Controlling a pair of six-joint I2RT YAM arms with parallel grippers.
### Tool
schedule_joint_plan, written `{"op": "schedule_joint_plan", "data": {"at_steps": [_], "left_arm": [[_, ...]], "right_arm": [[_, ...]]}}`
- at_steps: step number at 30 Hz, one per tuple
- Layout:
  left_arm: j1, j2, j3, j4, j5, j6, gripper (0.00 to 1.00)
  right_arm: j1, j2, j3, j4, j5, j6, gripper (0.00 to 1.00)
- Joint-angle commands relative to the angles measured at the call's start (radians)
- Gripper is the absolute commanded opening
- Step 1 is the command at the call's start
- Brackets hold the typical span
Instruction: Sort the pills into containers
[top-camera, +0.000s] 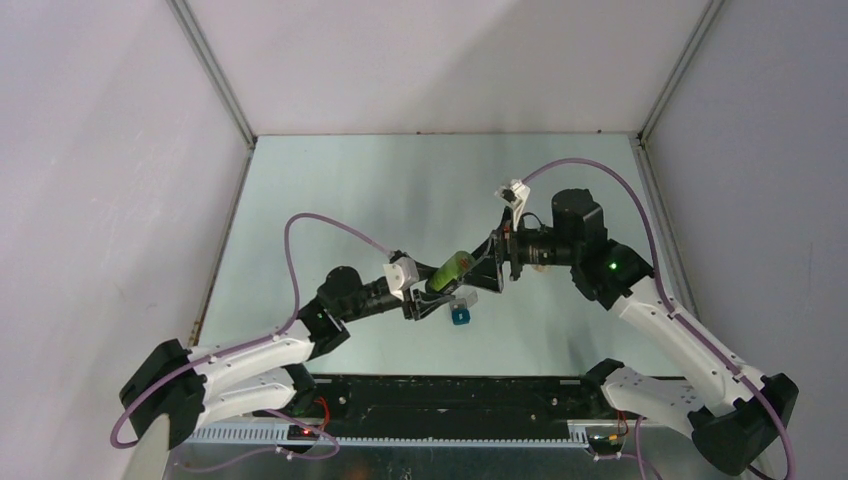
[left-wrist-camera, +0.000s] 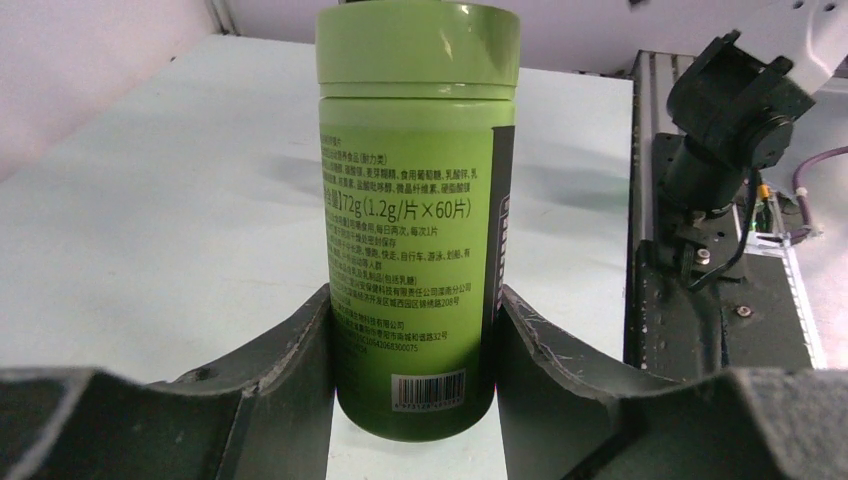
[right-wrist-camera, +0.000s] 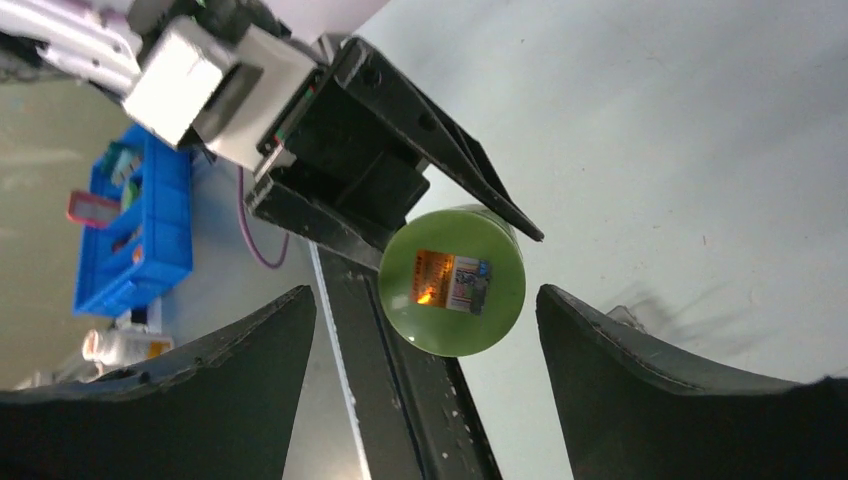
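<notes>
A lime-green bottle (left-wrist-camera: 415, 200) with a green lid and a black label strip is one of the containers. It is held off the table, lying tilted in the top view (top-camera: 450, 268). My left gripper (left-wrist-camera: 412, 300) is shut on its lower body, one finger pressed against each side. My right gripper (right-wrist-camera: 425, 300) faces the bottle's lid (right-wrist-camera: 452, 280), which carries a small sticker. Its jaws stand wide on either side of the lid and do not touch it. In the top view the right gripper (top-camera: 483, 268) sits just right of the bottle. No pills are in view.
A small blue object (top-camera: 461, 317) with a white piece beside it lies on the table just below the bottle. The black rail (left-wrist-camera: 700, 300) runs along the near edge. A blue bin (right-wrist-camera: 135, 230) stands beyond the table. White walls enclose the other three sides.
</notes>
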Motion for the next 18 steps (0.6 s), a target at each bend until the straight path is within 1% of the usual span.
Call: {"op": "schedule_joint_plan", "data": {"at_steps": [1,5,6,7,8,12,13,15,17,18], "left_arm": [[-0.003,-0.022,0.065,0.032,0.072,0.013,0.00],[-0.003,-0.021,0.072,0.018,0.105,0.018,0.00],[-0.003,-0.019,0.073,0.017,0.111,0.019,0.00],[-0.003,-0.018,0.075,0.017,0.113,0.019,0.00],[-0.002,-0.017,0.076,0.015,0.116,0.019,0.00],[-0.002,-0.015,0.082,-0.003,0.121,0.025,0.00],[-0.002,-0.014,0.085,-0.014,0.116,0.032,0.00],[-0.002,-0.014,0.092,-0.034,0.094,0.045,0.00],[-0.003,-0.019,0.102,-0.073,0.046,0.065,0.00],[-0.002,-0.021,0.106,-0.098,0.030,0.072,0.00]], "right_arm": [[-0.002,0.001,0.014,-0.046,-0.098,-0.177,0.83],[0.001,0.007,0.014,-0.048,-0.066,-0.200,0.74],[0.002,0.010,0.014,-0.040,-0.064,-0.200,0.67],[0.004,0.011,0.014,-0.033,-0.055,-0.191,0.64],[0.005,0.010,0.014,-0.019,-0.035,-0.183,0.58],[0.006,0.012,0.014,0.030,0.027,-0.117,0.44],[0.006,0.014,0.013,0.037,0.040,-0.102,0.42],[0.018,0.018,0.014,0.058,0.100,-0.055,0.36],[0.042,0.025,0.014,0.069,0.185,-0.009,0.28],[0.056,0.030,0.014,0.073,0.251,0.020,0.26]]}}
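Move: The right hand's open fingers are already around the green bottle's cap, which lies about 2 cm left of that hand, level fore-and-aft and some 2 cm lower. The left hand holds the bottle low down, with the cap roughly 2 cm ahead, 5 cm right and 7 cm above. From the right hand, the small pill box lies on the table, level fore-and-aft, about 1 cm left; the clear bottle is roughly 10 cm ahead, 15 cm right. Right hand sinks about 1 cm and pinches the green cap, while the left, holding the bottle, rises slightly. ##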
